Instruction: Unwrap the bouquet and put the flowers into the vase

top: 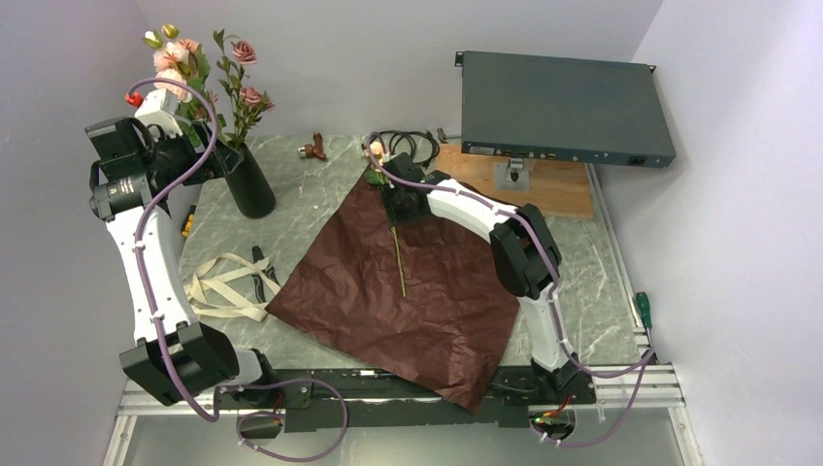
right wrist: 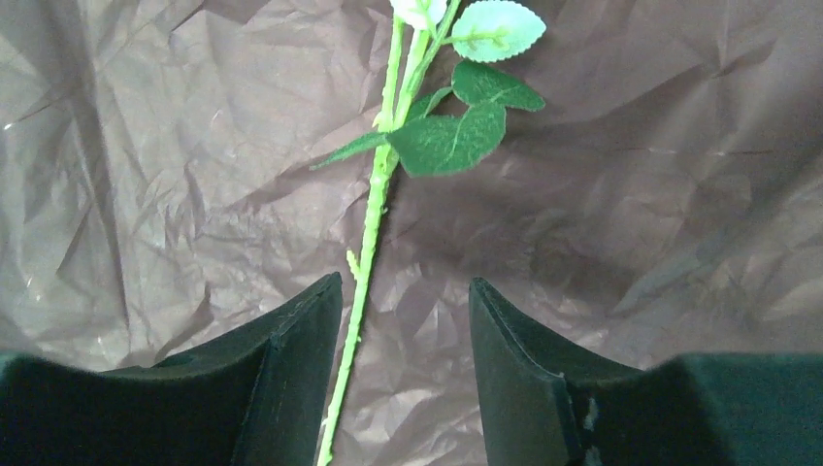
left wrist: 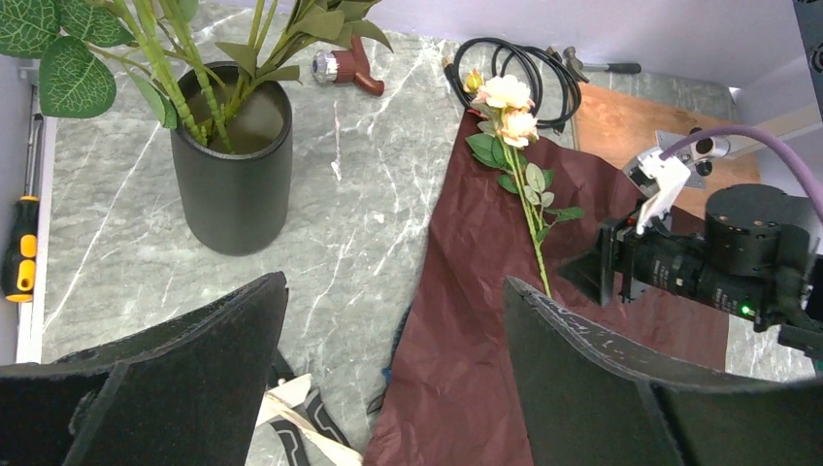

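Note:
The black vase (top: 250, 184) (left wrist: 233, 165) stands at the back left and holds several pink and peach flowers (top: 184, 58). My left gripper (left wrist: 395, 291) hangs open above the table beside the vase with nothing in it. The bouquet is unwrapped: its maroon paper (top: 408, 301) (right wrist: 146, 146) lies spread flat. One flower lies on the paper, its blossoms (left wrist: 507, 97) pointing to the back and its green stem (top: 399, 252) (right wrist: 374, 204) running toward me. My right gripper (top: 400, 199) (right wrist: 406, 291) is low over that stem, half open and closing. The stem runs between its fingers, close to the left one.
A beige ribbon (top: 223, 286) and black-handled scissors (top: 260, 272) lie left of the paper. A yellow-handled screwdriver (left wrist: 21, 252) sits by the left edge. At the back are a coiled black cable (left wrist: 529, 73), a wooden board (top: 543, 184) and a grey box (top: 563, 107).

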Controlling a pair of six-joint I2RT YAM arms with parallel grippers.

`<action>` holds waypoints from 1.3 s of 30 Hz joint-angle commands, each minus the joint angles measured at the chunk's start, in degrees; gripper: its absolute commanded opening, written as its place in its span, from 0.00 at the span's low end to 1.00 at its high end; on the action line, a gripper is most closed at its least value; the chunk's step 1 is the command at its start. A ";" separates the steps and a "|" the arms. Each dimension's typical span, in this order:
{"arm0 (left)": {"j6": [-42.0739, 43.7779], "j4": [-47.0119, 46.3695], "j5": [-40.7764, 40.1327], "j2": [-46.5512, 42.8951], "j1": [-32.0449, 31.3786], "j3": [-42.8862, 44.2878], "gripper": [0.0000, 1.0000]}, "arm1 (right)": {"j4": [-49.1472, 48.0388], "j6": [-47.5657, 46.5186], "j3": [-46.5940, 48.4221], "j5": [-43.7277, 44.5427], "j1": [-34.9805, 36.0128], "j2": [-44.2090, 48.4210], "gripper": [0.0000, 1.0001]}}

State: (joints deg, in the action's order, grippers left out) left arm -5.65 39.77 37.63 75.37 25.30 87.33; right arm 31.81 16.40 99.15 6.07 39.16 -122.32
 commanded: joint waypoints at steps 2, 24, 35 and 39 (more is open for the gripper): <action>-0.71 -1.14 1.74 -1.28 -0.15 -1.08 0.87 | 0.24 1.20 5.65 1.49 -0.14 -3.15 0.52; -0.45 -0.83 3.49 0.75 -0.69 -1.04 0.87 | 0.66 2.14 10.58 -0.61 -0.14 -10.98 0.25; -1.56 -1.15 5.14 2.54 -1.83 -0.24 0.86 | 0.35 4.15 9.34 -0.19 -0.14 -5.10 0.00; -1.76 -0.92 5.92 2.76 -2.00 0.37 0.86 | -1.02 4.03 7.78 -0.54 -0.22 -2.02 0.00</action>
State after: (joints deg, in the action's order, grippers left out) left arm -6.81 39.92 41.12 78.06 23.62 85.49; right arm 32.58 19.70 107.70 5.45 39.09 -131.31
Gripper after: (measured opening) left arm 0.862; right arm 0.033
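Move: The last flower's stem passes about 2 cm ahead and 2 cm left of the right hand, some 5 cm below it. From that hand its blossoms lie roughly 20 cm ahead and 7 cm left, and the black cable coil about 22 cm ahead and 1 cm right. From the left hand the stem is about 7 cm ahead, 30 cm right and 32 cm below. Right hand sinks 4 cm, edging 3 cm forward-left, pinches the stem, then rises slightly; left hand sinks slightly. ##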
